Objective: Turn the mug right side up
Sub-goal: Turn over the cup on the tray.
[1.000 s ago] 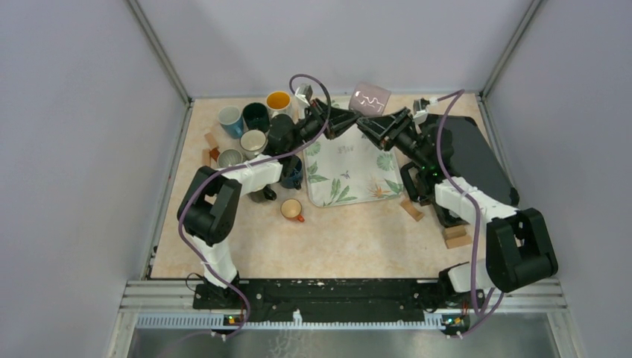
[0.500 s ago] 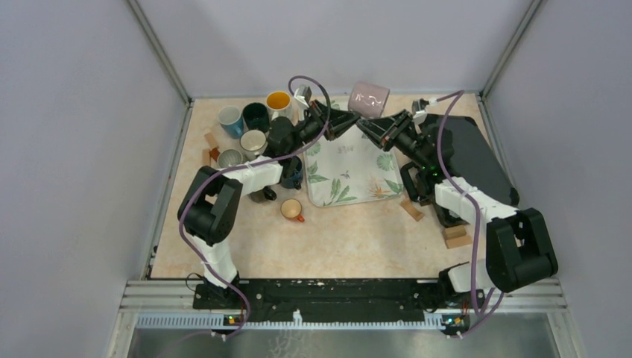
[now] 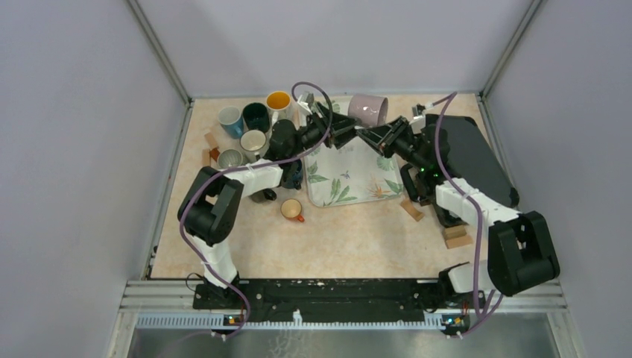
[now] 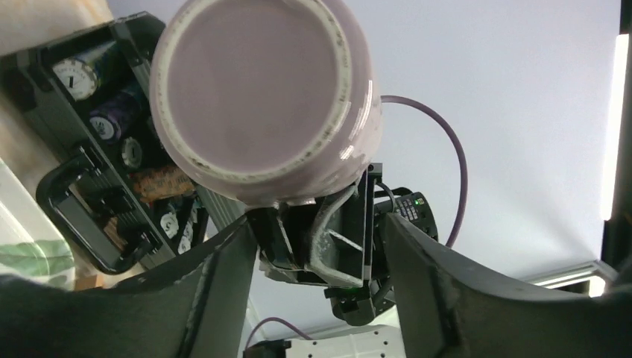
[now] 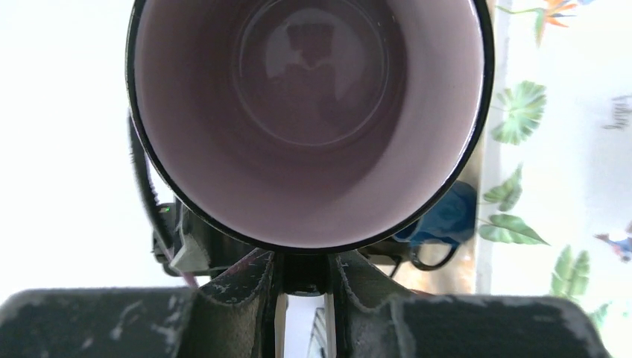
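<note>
A lilac mug hangs on its side in the air above the back edge of the floral tray. In the left wrist view its unglazed base faces the camera. In the right wrist view I look into its open mouth. My right gripper is in front of the mug, shut on its handle. My left gripper sits just left of the mug's base, open, its fingers spread wide and apart from the mug.
Several mugs stand at the back left. A dark blue mug and a small orange-handled cup are left of the tray. A black case lies on the right, with wooden blocks near it.
My left gripper has opened and let go of the mug. The mug, held by the right gripper, has tipped further onto its side and sunk slightly.
</note>
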Robot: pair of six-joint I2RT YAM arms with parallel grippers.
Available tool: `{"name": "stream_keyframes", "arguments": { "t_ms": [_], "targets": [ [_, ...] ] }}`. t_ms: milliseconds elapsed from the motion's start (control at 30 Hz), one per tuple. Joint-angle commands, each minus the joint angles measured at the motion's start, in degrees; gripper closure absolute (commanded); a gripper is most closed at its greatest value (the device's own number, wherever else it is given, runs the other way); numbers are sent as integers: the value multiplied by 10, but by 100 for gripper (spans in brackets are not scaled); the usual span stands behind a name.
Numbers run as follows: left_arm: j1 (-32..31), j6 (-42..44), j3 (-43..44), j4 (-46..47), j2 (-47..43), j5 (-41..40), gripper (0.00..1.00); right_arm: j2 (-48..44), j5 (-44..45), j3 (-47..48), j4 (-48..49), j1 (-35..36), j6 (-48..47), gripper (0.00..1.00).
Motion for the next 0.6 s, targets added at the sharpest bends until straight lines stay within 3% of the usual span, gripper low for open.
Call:
{"name": "stream_keyframes", "arguments": {
  "t_ms": [0, 233, 567],
  "targets": [
    [-6, 48, -16, -8, -27, 34, 24, -51, 39, 30, -8, 4, -70, 100],
    [-1, 196, -23, -191, -82, 20, 3, -86, 66, 46, -108, 4, -145, 100],
    [17, 438, 17, -472, -200, -68, 2, -122, 75, 74, -307, 17, -284, 100]
  ]
}}
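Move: The held mug's middle lies about 5 cm ahead of the right fingers and 3 cm to their right, at their height; from the left hand it is some 5 cm ahead, 4 cm right and about 2 cm lower. The tray's middle is nearly straight below the right hand, roughly 26 cm down. Well below too, the blue mug stands some 18 cm left and 8 cm back, and the small orange cup 18 cm left and 20 cm back. The mug, lying on its side, stays pinched by its handle in the right fingers, which carry it about 5 cm down, to the right and a little back over the tray, tipping their tips down some 20 degrees. The left hand, already letting go, opens fully, sinks nearly 5 cm, then backs off left away from the mug, its fingertips dipping as well. ##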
